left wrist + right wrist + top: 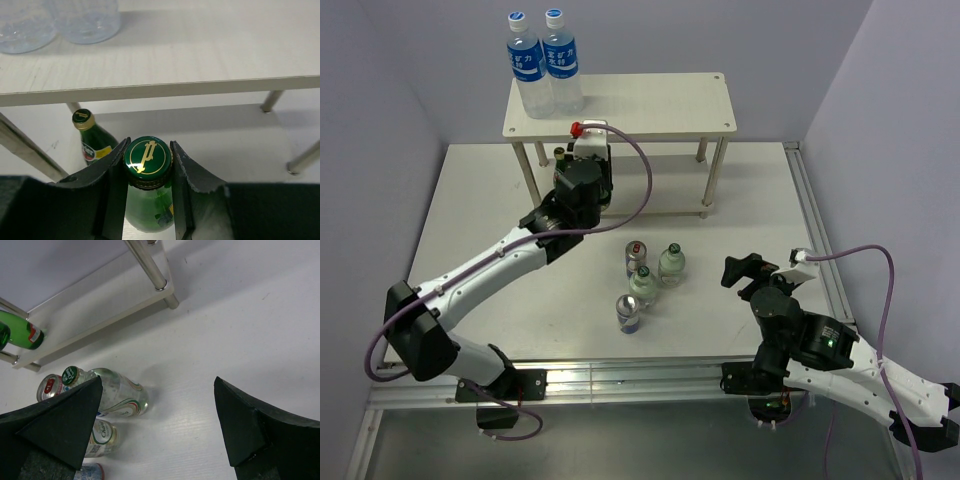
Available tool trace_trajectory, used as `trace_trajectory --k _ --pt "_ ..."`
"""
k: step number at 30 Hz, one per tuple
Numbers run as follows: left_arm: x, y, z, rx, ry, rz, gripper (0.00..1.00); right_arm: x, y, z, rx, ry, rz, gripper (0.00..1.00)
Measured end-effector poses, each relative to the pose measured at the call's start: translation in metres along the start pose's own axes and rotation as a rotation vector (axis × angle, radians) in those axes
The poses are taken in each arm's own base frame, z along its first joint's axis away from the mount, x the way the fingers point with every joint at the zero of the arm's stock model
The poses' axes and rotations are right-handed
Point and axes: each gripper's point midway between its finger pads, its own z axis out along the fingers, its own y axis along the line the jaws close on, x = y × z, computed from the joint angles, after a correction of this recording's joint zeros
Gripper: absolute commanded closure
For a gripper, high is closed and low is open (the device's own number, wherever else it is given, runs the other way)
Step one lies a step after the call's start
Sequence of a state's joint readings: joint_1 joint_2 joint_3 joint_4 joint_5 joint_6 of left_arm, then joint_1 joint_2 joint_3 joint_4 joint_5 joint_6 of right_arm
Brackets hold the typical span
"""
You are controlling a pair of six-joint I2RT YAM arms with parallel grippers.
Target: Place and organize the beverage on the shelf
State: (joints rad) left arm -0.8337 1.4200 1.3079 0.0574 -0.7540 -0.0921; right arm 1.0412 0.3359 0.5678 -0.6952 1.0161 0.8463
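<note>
My left gripper (148, 146) is shut on the green, gold-marked cap of a dark green glass bottle (148, 210), held upright at the front of the shelf's lower tier (200, 125). A second dark green bottle (93, 139) with a yellow label stands on that tier, further back and to the left. In the top view the left gripper (582, 172) is in front of the cream-white shelf (650, 105). Two clear bottles (671, 262) (642, 285) and two cans (636, 257) (629, 313) stand together on the table. My right gripper (745, 272) hangs open and empty to their right.
Two tall water bottles (528, 62) (563, 55) stand on the left end of the shelf's top board. Thin metal legs (150, 265) hold the tiers at the corners. Grey walls close in the table on the left, back and right.
</note>
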Motion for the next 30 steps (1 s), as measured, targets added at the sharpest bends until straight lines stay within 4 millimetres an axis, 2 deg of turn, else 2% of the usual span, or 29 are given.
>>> trace_trajectory --k 3,11,17,19,30 --pt "0.014 0.015 0.017 -0.033 0.02 0.014 1.0 0.0 0.0 0.0 0.0 0.0 0.0 0.01" --pt "0.065 0.021 0.065 -0.04 0.064 0.03 1.0 0.0 0.0 0.0 0.0 0.0 -0.002 0.01" --pt "0.108 0.036 0.085 -0.082 0.101 0.041 1.0 0.0 0.0 0.0 0.0 0.0 -0.004 0.01" --pt "0.112 0.041 0.089 -0.096 0.095 0.027 1.0 0.001 0.0 0.0 -0.001 0.0 -0.005 0.01" --pt "0.11 0.055 0.103 -0.141 0.007 -0.054 1.0 0.001 0.001 0.001 -0.003 -0.002 -0.005 0.01"
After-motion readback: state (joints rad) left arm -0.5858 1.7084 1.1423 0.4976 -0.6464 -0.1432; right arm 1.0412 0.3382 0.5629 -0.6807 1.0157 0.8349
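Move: The left hand holds a green bottle by the neck; the free spot it is bound for, on the lower shelf, lies about 11 cm ahead, 5 cm left and some 25 cm below. The standing green bottle is about 12 cm ahead, 11 cm left and 17 cm below, and the red-topped can about 10 cm back, 6 cm right and 23 cm below. From the idle right hand that spot is roughly 28 cm ahead, 35 cm left and 10 cm below. Still pinching the green bottle by its neck, the left hand carries it down and forward together, about 11 cm lower, towards the lower shelf beside the standing bottle. It then eases on at level height, forward and slightly left, some 10 cm forward in all, the wrist turning a little counter-clockwise and the fingers keeping their hold. ##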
